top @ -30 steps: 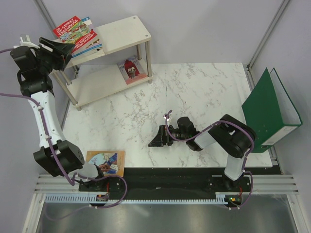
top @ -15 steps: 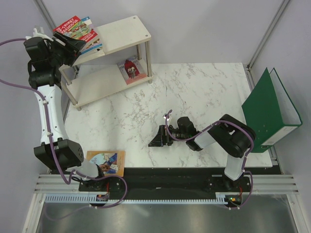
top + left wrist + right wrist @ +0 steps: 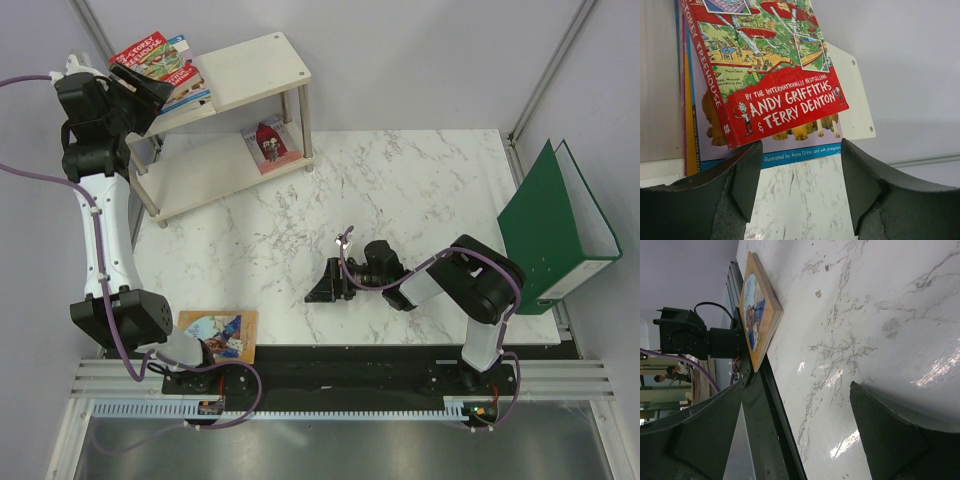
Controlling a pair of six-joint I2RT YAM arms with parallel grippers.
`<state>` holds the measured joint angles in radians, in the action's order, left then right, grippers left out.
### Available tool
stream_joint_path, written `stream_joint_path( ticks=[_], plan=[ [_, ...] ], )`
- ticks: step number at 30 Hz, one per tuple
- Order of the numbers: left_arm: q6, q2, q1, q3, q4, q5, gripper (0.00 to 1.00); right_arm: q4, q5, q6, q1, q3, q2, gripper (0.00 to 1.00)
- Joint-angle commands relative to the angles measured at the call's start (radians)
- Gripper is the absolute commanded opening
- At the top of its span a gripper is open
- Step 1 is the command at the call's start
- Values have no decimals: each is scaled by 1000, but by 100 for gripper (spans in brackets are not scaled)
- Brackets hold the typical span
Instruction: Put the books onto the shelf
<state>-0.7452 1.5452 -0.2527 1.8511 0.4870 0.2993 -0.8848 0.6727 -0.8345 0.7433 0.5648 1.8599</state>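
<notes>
Several books (image 3: 165,70) lie stacked at the left end of the shelf's (image 3: 255,65) top board. The red Treehouse book (image 3: 770,75) is on top, over the dogs-cover book (image 3: 805,147). My left gripper (image 3: 145,93) is open right at the stack's left edge, fingers (image 3: 747,175) just short of the covers and nothing between them. Another red-covered book (image 3: 270,140) sits on the lower board. The orange-brown book (image 3: 217,335) lies flat at the table's near left edge. My right gripper (image 3: 325,285) rests open mid-table, pointing at that book (image 3: 757,310).
A large green ring binder (image 3: 555,230) stands at the table's right edge. The left arm's base and purple cables are beside the orange-brown book. Grey walls close in behind the shelf and on the left.
My left gripper has moved back and to the right, closer against the stacked books on the top board. The right arm has not moved.
</notes>
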Motion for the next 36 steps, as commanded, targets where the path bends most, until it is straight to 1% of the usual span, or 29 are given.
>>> stream_joint_path(
  ticks=[1,9,15,18,25,29,31,33,36],
  plan=[
    [50,4,-3,31,35,-95,71,231,-59,40,7,-45,74,98],
    [49,-20,-23,22,24,-134,72,230,-59,40,5,-46,74,98],
    [38,-23,-78,25,18,-132,73,228,-58,38,7,-46,73,98],
    [32,-19,-106,28,13,-120,73,228,-58,38,7,-48,73,98],
    [38,-34,-132,22,-4,-89,73,227,-58,37,7,-48,73,98],
    [17,-45,-137,-7,-53,-32,73,227,-56,37,7,-46,76,98],
    [-6,-37,-137,-13,-71,-11,72,227,-56,35,8,-46,79,98],
    [-26,-20,-135,-23,-79,18,68,225,-55,35,7,-46,78,98],
    [-60,-14,-137,-49,-103,35,65,225,-56,35,8,-49,73,98]
  ],
)
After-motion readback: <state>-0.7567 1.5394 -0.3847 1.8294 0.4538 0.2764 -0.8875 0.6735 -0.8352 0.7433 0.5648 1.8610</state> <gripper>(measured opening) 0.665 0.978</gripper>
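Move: The 13-Storey Treehouse book lies skewed on top of the stack on the upper shelf. Its near edge is right at the left hand's open fingertips, and its middle is about 9 cm ahead, 3 cm left and 2 cm lower. Under it, the Barks book's middle is about 8 cm ahead, 1 cm right and 4 cm down; the Roald Dahl book is 8 cm ahead, straight on, 6 cm down. From the idle right hand the Treehouse book is some 36 cm ahead, 31 cm left and 37 cm above. With its fingers still open and pointing forward, the left hand sweeps about 7 cm to its left along the near edge of the Treehouse book, starting slowly, staying level and swinging some 10 degrees counter-clockwise, its fingertips dragging the near end of the book leftwards. At the far end of the sweep it stops and eases about 1 cm back to the right, finishing with the tips at the book's near edge by the spine corner. ##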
